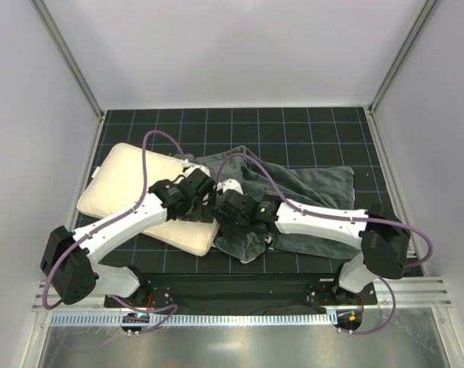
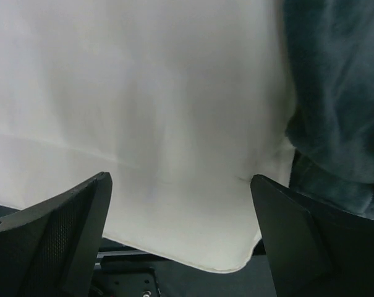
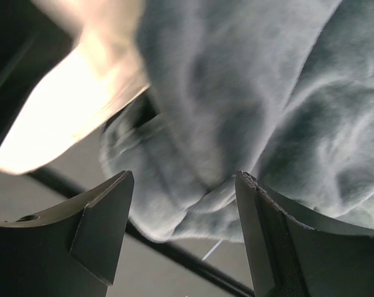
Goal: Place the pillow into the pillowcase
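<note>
The cream pillow (image 1: 128,184) lies on the left of the dark mat. Its right end meets the grey plush pillowcase (image 1: 308,188), which lies crumpled to the right. My left gripper (image 1: 201,188) hovers over the pillow's right end. In the left wrist view it (image 2: 179,179) stands open, with the pillow's corner (image 2: 143,111) beyond the fingers and pillowcase fabric (image 2: 335,93) at the right. My right gripper (image 1: 228,205) is at the pillowcase's left edge. In the right wrist view it (image 3: 183,176) is open, with a fold of pillowcase (image 3: 236,93) just past the fingertips and the pillow (image 3: 69,117) at upper left.
The gridded black mat (image 1: 293,123) covers the table inside white enclosure walls. A metal rail (image 1: 232,295) runs along the near edge by the arm bases. Both arms lean inward and their grippers sit close together.
</note>
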### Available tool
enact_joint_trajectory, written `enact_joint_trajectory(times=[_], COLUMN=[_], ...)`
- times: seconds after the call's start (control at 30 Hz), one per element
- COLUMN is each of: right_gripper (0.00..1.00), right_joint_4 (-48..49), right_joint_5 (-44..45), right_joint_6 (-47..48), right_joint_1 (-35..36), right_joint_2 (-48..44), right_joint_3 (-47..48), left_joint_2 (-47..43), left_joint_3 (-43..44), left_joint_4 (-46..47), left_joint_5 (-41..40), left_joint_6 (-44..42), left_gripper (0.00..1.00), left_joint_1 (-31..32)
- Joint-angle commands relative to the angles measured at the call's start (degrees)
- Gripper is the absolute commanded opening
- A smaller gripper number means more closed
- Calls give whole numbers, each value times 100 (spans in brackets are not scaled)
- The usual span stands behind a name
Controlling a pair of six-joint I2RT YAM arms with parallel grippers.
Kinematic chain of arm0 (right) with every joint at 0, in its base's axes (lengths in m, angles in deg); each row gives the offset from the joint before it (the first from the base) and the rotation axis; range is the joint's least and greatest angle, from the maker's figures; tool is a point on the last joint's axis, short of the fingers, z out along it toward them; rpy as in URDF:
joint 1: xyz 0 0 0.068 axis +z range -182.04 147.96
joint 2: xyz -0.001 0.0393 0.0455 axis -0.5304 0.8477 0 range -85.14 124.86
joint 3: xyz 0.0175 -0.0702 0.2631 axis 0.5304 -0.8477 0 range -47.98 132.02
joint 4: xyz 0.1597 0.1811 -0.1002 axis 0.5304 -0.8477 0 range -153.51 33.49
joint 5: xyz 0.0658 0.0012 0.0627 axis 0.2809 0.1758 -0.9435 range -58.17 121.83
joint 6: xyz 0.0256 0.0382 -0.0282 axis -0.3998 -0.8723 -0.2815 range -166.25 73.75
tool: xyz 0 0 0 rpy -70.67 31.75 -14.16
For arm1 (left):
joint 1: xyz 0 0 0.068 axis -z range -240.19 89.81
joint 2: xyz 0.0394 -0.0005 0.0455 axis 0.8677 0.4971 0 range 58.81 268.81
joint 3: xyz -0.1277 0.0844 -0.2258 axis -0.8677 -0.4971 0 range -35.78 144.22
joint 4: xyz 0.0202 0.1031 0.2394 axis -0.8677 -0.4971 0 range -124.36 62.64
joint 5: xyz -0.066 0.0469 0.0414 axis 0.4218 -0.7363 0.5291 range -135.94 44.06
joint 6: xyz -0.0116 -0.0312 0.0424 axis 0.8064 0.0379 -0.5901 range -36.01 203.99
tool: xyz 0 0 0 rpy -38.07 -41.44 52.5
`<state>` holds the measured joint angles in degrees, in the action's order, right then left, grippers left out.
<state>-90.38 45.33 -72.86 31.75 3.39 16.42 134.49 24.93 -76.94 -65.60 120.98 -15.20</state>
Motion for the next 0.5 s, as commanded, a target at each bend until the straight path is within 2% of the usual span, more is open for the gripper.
enact_joint_trajectory(times=[0.0, 0.1, 0.23, 0.27, 0.37, 0.43, 0.47], right_gripper=[73, 71, 48, 38, 26, 23, 17], right_joint_4=[292, 635, 1171, 1311, 1697, 1830, 1944], right_joint_5=[469, 514, 469, 513, 487, 356, 303], right_joint_6=[7, 7, -10, -63, -107, -107, -99], right_joint_1=[-209, -332, -437, -446, -464, -499, -569], right_joint_2=[199, 357, 402, 384, 104, -72, -116], right_joint_3=[222, 100, -199, -261, -586, -779, -841], left_joint_2=[8, 122, 289, 342, 596, 641, 598], left_joint_3=[-173, -358, -586, -612, -587, -578, -560], left_joint_4=[-87, 115, 615, 703, 906, 924, 933], left_joint_5=[199, 366, 909, 972, 1060, 1087, 1078], left_joint_6=[221, 212, 142, 124, 159, 185, 185], left_gripper=[98, 98, 98, 98, 100, 100, 100], left_joint_1=[115, 106, 106, 115, 106, 106, 106])
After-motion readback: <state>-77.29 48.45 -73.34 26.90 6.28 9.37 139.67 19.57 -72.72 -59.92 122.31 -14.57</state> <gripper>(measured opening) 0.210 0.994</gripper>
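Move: The left hand is open above the right end of the pillow: the patch it goes for lies about 2 cm back and 6 cm below, the pillow's near corner some 8 cm back and 2 cm right. The right hand's goal, the pillowcase edge, lies about 4 cm ahead, level sideways and 5 cm down. The pillow's right end is roughly 6 cm left and 1 cm ahead of that hand, the loose case flap 5 cm back and 2 cm left. Wide-open fingertips of the left hand come down onto the pillow's right end and press into it, sinking about 5 cm and drawing back 2 cm while the fingers tip a little steeper. Meanwhile the right hand reaches some 4 cm forward, then drops about as far, closing most of the way to pinch the pillowcase edge beside the pillow. ##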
